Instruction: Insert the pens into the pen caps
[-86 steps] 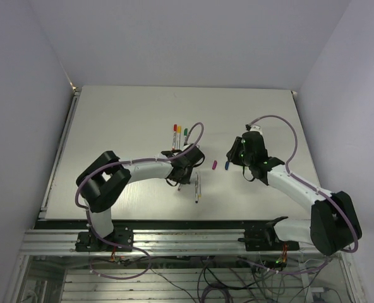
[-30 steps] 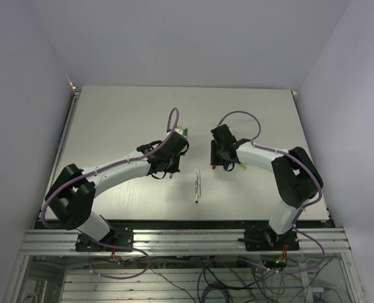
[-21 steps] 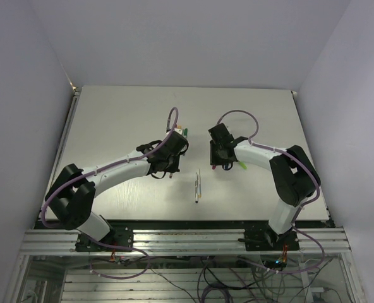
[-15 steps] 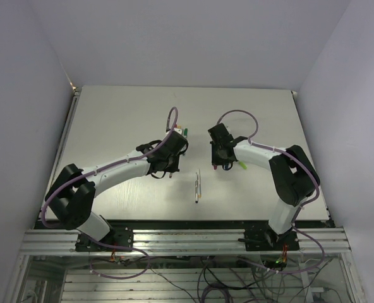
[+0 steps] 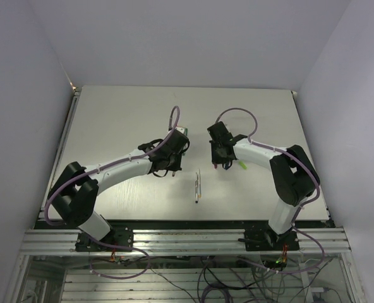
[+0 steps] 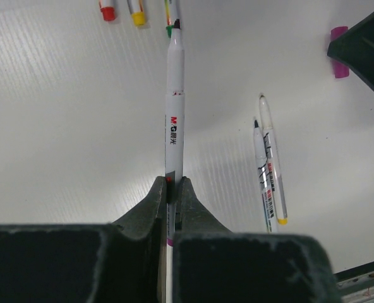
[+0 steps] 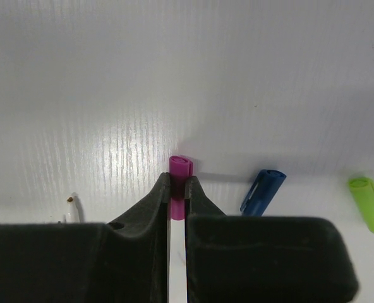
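Note:
My left gripper point(image 6: 172, 184) is shut on a white pen point(image 6: 175, 107) near its purple rear end. The pen's dark tip points at the green capped pen point(image 6: 171, 17). My right gripper point(image 7: 177, 183) is shut on the purple pen cap point(image 7: 180, 166), which lies on the table point(image 5: 124, 120). That same cap point(image 6: 338, 50) shows at the upper right of the left wrist view, beside the right gripper's dark finger. A blue cap point(image 7: 263, 189) and a light green cap point(image 7: 367, 204) lie loose to the right of the purple one. Two uncapped pens point(image 5: 198, 186) lie side by side between the arms.
Capped pens with red point(image 6: 107, 9) and yellow point(image 6: 136, 11) caps lie next to the green one at the back. Both arms reach in over the table's middle. The table's metal rail point(image 5: 174, 240) runs along the near edge.
The right gripper's fingers have closed onto the purple cap. The left gripper still holds its pen and has shifted slightly towards the back.

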### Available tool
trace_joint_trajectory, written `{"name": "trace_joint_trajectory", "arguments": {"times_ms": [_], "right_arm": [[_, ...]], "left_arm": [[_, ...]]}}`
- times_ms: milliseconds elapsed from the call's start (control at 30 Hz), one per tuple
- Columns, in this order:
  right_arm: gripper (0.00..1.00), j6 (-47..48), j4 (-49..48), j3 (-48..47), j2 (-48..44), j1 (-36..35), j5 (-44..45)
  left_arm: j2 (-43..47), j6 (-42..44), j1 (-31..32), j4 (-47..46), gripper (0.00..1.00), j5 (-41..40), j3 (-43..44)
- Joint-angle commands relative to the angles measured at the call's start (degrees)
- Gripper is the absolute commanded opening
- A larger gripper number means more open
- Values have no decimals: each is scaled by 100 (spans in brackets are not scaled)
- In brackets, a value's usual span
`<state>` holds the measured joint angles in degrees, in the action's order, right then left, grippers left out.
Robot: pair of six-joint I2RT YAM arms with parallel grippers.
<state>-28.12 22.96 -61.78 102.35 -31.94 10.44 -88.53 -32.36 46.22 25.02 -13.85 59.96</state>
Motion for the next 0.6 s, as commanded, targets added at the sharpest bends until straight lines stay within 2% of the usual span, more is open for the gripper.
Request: {"name": "trace_joint_trajectory", "arguments": {"times_ms": [0,167,333,433,567], "right_arm": [[0,113,-257,-126,-485,94,160],[0,-40,-989,54,-1234,529,-320],[0,-352,-2025,828,-2020,1004,-1053],[0,-439,-2855,1271,-2479,1093,-1357],[0,-537,-3459,1593,-2892,1103,-1430]], "left_arm": [[-64,157,-36,-398,7,241,327],[37,207,-38,-912,7,546,249],[216,197,-34,-1737,7,1042,-41],[310,221,-34,-2354,7,1443,-204],[263,182,-34,-2799,7,1928,-233]]}}
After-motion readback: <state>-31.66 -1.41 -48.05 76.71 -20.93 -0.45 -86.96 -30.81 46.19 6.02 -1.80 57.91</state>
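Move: The left hand already holds the pen near its rear. The magenta cap lies about 17 cm to that hand's right, 3 cm ahead and 8 cm lower. The two loose pens are some 9 cm right, 6 cm back and 9 cm below; the green pen is 12 cm ahead, 3 cm right, 8 cm below. The magenta cap is already in the right hand, with the held pen's middle roughly 16 cm left, 1 cm ahead and 10 cm above; the blue cap lies level, 5 cm right and 1 cm down. Up and fast goes the right hand, about 14 cm, drifting some 4 cm forward and a little right; it keeps its pinch on the magenta cap and swings its fingers forward and to the left. The left hand keeps its grip on the pen and travels right and upward towards the rising cap, with its fingers swinging to the right by roughly 20 degrees. ##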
